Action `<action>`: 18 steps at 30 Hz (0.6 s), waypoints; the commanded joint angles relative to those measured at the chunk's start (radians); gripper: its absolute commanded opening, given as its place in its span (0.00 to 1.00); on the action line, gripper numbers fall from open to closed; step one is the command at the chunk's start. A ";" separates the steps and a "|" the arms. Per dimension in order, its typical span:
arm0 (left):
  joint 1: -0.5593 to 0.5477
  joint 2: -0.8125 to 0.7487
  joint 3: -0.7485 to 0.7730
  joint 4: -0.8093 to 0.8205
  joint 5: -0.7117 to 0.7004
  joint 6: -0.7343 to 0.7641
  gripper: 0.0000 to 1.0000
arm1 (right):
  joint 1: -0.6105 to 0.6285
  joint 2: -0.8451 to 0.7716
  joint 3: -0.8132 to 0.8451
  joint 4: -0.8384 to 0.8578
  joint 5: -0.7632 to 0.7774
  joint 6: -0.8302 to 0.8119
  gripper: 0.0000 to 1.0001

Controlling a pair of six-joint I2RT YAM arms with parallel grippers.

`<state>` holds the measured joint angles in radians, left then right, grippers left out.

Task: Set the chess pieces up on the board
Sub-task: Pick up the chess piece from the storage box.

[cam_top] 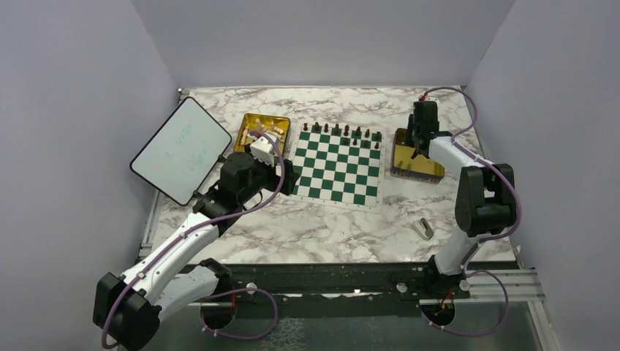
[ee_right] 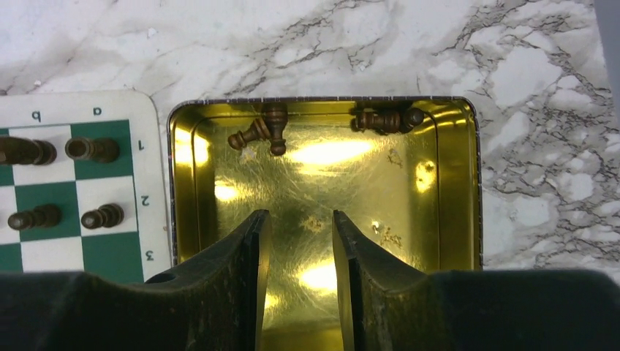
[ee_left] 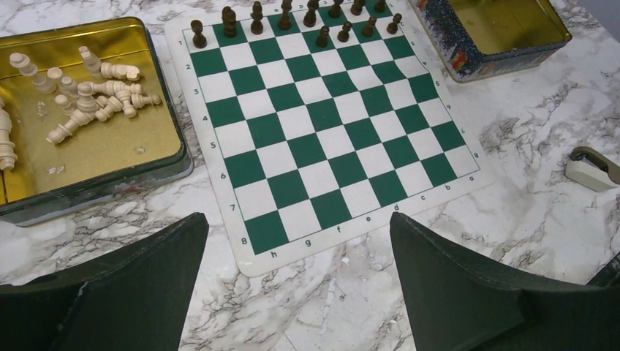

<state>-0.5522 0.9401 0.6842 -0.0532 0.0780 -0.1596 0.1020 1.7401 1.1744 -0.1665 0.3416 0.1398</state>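
Note:
The green-and-white board [cam_top: 338,164] lies mid-table. Dark chess pieces [cam_top: 343,131] stand along its far rows, seen upright in the left wrist view [ee_left: 285,14]. Cream pieces [ee_left: 102,99] lie jumbled in the left gold tray [ee_left: 95,157]. My left gripper [ee_left: 297,219] is open wide over bare marble just off the board's near-left corner [ee_left: 252,252]. My right gripper [ee_right: 298,216] hangs over the right gold tray [ee_right: 322,168], jaws apart with nothing between them. A few dark pieces [ee_right: 267,131] lie along that tray's far wall, with another dark piece [ee_right: 384,119] lying near its far right corner.
A rounded white tablet [cam_top: 180,149] leans at the left. A small grey-beige block [cam_top: 425,228] lies on the marble near the right arm's base. Grey walls close in the table on three sides.

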 commanded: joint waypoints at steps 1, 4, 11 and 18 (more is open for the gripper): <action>-0.002 -0.018 0.003 0.023 -0.004 0.006 0.94 | -0.024 0.051 -0.008 0.158 -0.056 0.027 0.40; -0.003 -0.018 0.002 0.021 -0.009 0.008 0.95 | -0.036 0.084 -0.016 0.224 -0.082 0.032 0.40; -0.003 -0.017 0.004 0.020 -0.011 0.012 0.95 | -0.045 0.151 0.008 0.247 -0.112 0.025 0.39; -0.003 -0.017 0.004 0.019 -0.012 0.012 0.95 | -0.057 0.195 0.033 0.231 -0.117 0.014 0.39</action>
<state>-0.5522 0.9401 0.6842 -0.0532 0.0772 -0.1562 0.0612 1.9068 1.1736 0.0368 0.2398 0.1589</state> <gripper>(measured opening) 0.945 0.387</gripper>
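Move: The chess piece the right hand seems to be going for leans against the far wall of the storage box, about 5 cm ahead, level with the hand sideways and some 6 cm below it. A second piece touches it, about 6 cm ahead and 1 cm left of the hand; a third lies 4 cm ahead and 6 cm right. The dark rook on the board's near corner stands 7 cm ahead, 10 cm left. From the left hand, the aimed-at piece is roughly 7 cm ahead, 37 cm right and well below. Nothing is touched yet: the right hand heads for the piece against the box's far wall, first forward about 3 cm while sinking a little, then almost straight down, some 5 cm lower in all. The fingers stay part-open, lined up with the right-hand piece of the leaning pair, and the wrist tilts only about 5 degrees. ##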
